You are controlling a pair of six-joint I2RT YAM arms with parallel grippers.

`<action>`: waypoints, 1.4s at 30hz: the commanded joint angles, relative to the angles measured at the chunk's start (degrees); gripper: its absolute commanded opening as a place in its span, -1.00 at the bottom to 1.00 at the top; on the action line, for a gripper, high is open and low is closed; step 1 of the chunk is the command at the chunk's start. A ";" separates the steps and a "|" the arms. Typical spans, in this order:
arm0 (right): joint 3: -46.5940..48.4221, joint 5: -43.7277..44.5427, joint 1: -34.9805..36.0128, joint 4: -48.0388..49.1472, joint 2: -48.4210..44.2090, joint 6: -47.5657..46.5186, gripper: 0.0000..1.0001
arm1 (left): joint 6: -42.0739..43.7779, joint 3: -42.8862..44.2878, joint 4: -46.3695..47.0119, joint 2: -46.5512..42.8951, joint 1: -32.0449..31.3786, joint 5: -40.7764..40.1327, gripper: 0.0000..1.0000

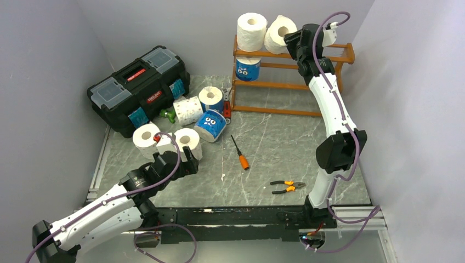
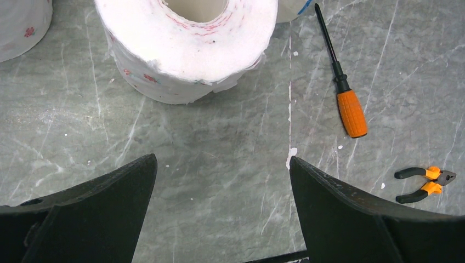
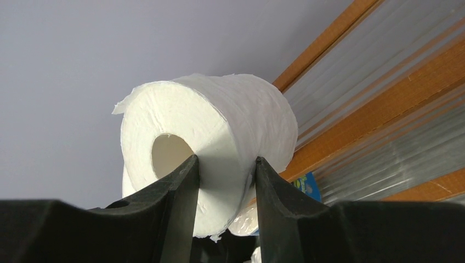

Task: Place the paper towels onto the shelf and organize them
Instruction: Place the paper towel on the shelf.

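Note:
The wooden shelf (image 1: 323, 55) stands at the back right, its slats (image 3: 384, 112) close in the right wrist view. One white paper towel roll (image 1: 251, 28) sits on its top tier and a blue-wrapped roll (image 1: 248, 69) on the tier below. My right gripper (image 1: 290, 39) (image 3: 226, 159) is shut on a second white roll (image 1: 278, 33) (image 3: 219, 115) at the top tier, one finger in the core and one outside. Several more rolls lie on the table. My left gripper (image 1: 185, 160) (image 2: 222, 160) is open, just short of a white roll (image 1: 187, 139) (image 2: 186, 49).
A black toolbox (image 1: 140, 87) lies at the back left, with the loose rolls in front of it. An orange-handled screwdriver (image 1: 239, 154) (image 2: 345, 82) and orange pliers (image 1: 288, 187) (image 2: 425, 183) lie on the grey table (image 1: 274, 137). Grey walls close in on both sides.

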 commanded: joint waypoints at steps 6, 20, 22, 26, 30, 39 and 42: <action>-5.37 4.01 -0.30 6.20 -5.81 3.48 -0.69 | 0.36 0.85 2.47 0.26 0.06 0.57 0.94; 0.03 1.01 -0.29 2.86 -2.09 2.68 -0.41 | 0.10 0.55 2.60 -0.07 0.02 0.81 0.94; 0.11 0.81 -0.35 2.99 -2.04 2.56 -0.29 | 0.10 0.50 2.39 -0.46 0.00 0.69 0.94; 0.28 0.14 -0.32 3.15 -1.93 2.31 -0.17 | 0.18 0.46 2.37 -0.74 0.05 0.53 0.94; 0.76 -0.02 -0.35 2.67 -1.68 2.10 0.01 | 0.36 0.75 2.20 -0.64 0.06 0.43 0.94; 1.52 -0.44 -0.37 2.57 -1.10 1.57 0.28 | 0.84 1.15 2.24 -0.53 -0.01 0.31 0.94; 1.79 -0.63 -0.36 2.44 -0.94 1.37 0.28 | 0.95 1.28 2.21 -0.28 0.06 0.27 0.94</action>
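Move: The paper towel I already hold by its upper rim leans on the shelf's top tier; its middle is about 3 cm ahead of my right hand, 3 cm left and 4 cm below. The upright white roll it must stand beside is some 12 cm left, 3 cm ahead and 4 cm down. The blue roll, a tier lower, is about 13 cm left, 3 cm back and 17 cm down. From my left hand the held towel is roughly 40 cm ahead, 31 cm right and 23 cm higher. With the towel still pinched at its rim, I ease my right hand back and to my right about 1 cm each, barely sinking and twisting a few degrees, to set the towel down beside the white roll. I then edge slightly back to the left, spread my fingers to let go, and lift the hand about 1 cm. ##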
